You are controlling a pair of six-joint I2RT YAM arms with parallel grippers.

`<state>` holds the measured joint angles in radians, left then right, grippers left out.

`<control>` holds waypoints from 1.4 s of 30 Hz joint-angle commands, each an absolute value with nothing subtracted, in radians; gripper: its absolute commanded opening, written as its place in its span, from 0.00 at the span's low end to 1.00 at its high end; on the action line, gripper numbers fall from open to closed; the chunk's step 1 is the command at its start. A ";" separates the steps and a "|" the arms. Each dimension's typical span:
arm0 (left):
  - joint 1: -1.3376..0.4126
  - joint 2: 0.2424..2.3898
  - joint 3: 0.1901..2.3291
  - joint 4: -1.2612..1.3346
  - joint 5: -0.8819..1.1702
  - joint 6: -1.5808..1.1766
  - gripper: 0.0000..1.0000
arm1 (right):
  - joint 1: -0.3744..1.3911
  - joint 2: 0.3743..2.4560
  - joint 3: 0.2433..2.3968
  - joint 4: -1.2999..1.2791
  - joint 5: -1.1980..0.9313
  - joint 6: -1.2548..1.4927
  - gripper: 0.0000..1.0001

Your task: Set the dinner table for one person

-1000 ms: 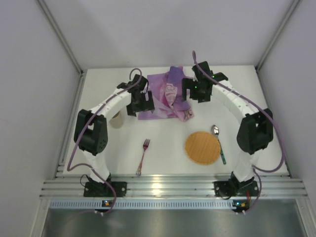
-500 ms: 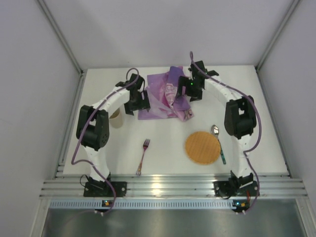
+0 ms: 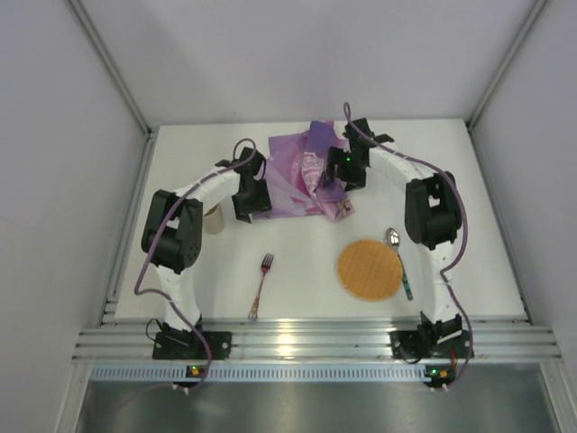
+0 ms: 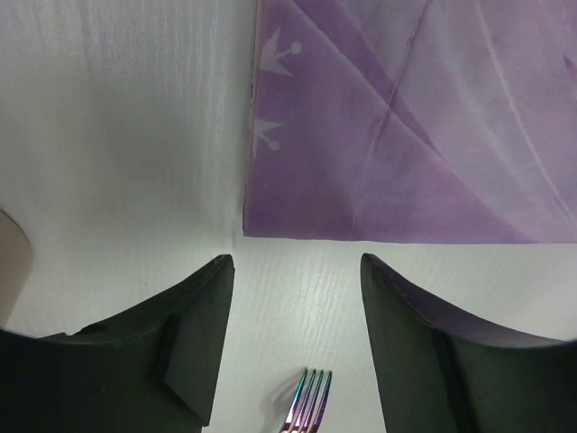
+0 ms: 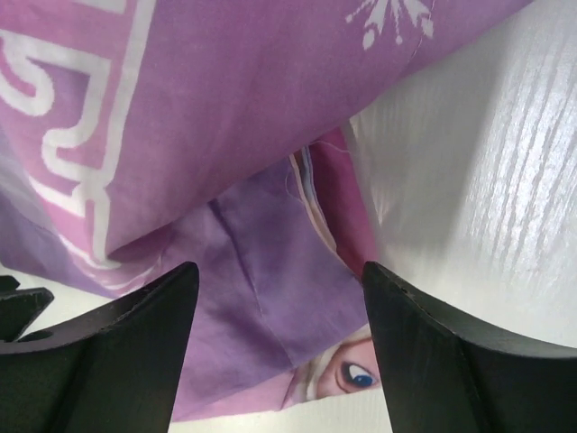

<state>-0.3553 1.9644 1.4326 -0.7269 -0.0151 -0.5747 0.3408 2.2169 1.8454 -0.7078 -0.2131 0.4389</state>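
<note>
The white dinner table (image 3: 297, 262) carries a crumpled purple placemat (image 3: 302, 176) at the back middle. My left gripper (image 3: 251, 206) is open and empty, low over the table just off the placemat's near left corner (image 4: 248, 233); iridescent fork tines (image 4: 311, 397) show between its fingers. My right gripper (image 3: 341, 180) is open and empty, over the placemat's folded right edge (image 5: 297, 298), where a printed face shows. The fork (image 3: 261, 284) lies near the front left. A round woven plate (image 3: 369, 269) and a spoon (image 3: 398, 260) lie at the front right.
A beige cup (image 3: 213, 218) stands beside the left arm, its edge showing in the left wrist view (image 4: 13, 262). Ribbed aluminium rails (image 3: 297, 338) edge the table's front, and grey walls close in on the other sides.
Both arms have folded in and lowered. The left gripper moved toward the placemat's near left corner; the right gripper moved left and down over its right edge. Nothing was grasped.
</note>
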 commanded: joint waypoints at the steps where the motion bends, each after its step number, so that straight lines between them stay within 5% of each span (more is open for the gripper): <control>1: -0.356 1.979 1.410 -0.678 0.029 -0.595 0.63 | 0.328 2.246 1.867 -0.647 -0.210 0.446 0.73; 3: -0.356 1.988 1.396 -0.667 0.040 -0.603 0.60 | 0.328 2.269 1.876 -0.655 -0.207 0.439 0.70; 10: -0.356 2.045 1.433 -0.658 0.022 -0.594 0.38 | 0.328 2.249 1.829 -0.649 -0.184 0.426 0.25; 14: -0.350 2.071 1.453 -0.661 0.011 -0.591 0.24 | 0.327 2.211 1.818 -0.663 -0.160 0.417 0.14; 15: -0.350 2.075 1.462 -0.663 0.009 -0.589 0.18 | 0.328 2.201 1.819 -0.679 -0.150 0.411 0.13; 16: -0.345 2.080 1.465 -0.664 0.009 -0.591 0.02 | 0.324 2.194 1.822 -0.689 -0.135 0.408 0.11; 29: -0.311 2.063 1.494 -0.684 -0.054 -0.569 0.00 | 0.200 2.060 1.939 -0.923 0.044 0.391 0.12; 32: -0.305 2.057 1.502 -0.695 -0.063 -0.571 0.00 | 0.150 2.068 1.945 -0.994 0.165 0.408 0.00; 42: -0.298 2.034 1.485 -0.718 -0.089 -0.601 0.00 | -0.116 1.971 1.642 -1.137 0.492 0.689 0.00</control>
<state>-0.3073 2.0403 1.4837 -0.6960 -0.0494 -0.5831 -0.0513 2.0583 1.6798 -1.0523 0.3454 0.5755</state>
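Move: The purple cloth's near-left corner lies about 1 cm ahead, 1 cm left and 2 cm below the left hand; the cup stands about 11 cm left and 2 cm back, the fork some 18 cm back and 3 cm right. The right hand hovers 3 cm above the cloth's folded-over end, which is about 1 cm to its right; from this hand the round plate is roughly 23 cm back, 9 cm right, the spoon 22 cm back, 17 cm right. Left pinches and keeps the cloth's near-left corner; right sinks, pinches the folded end, arcs it some 28 cm right. ##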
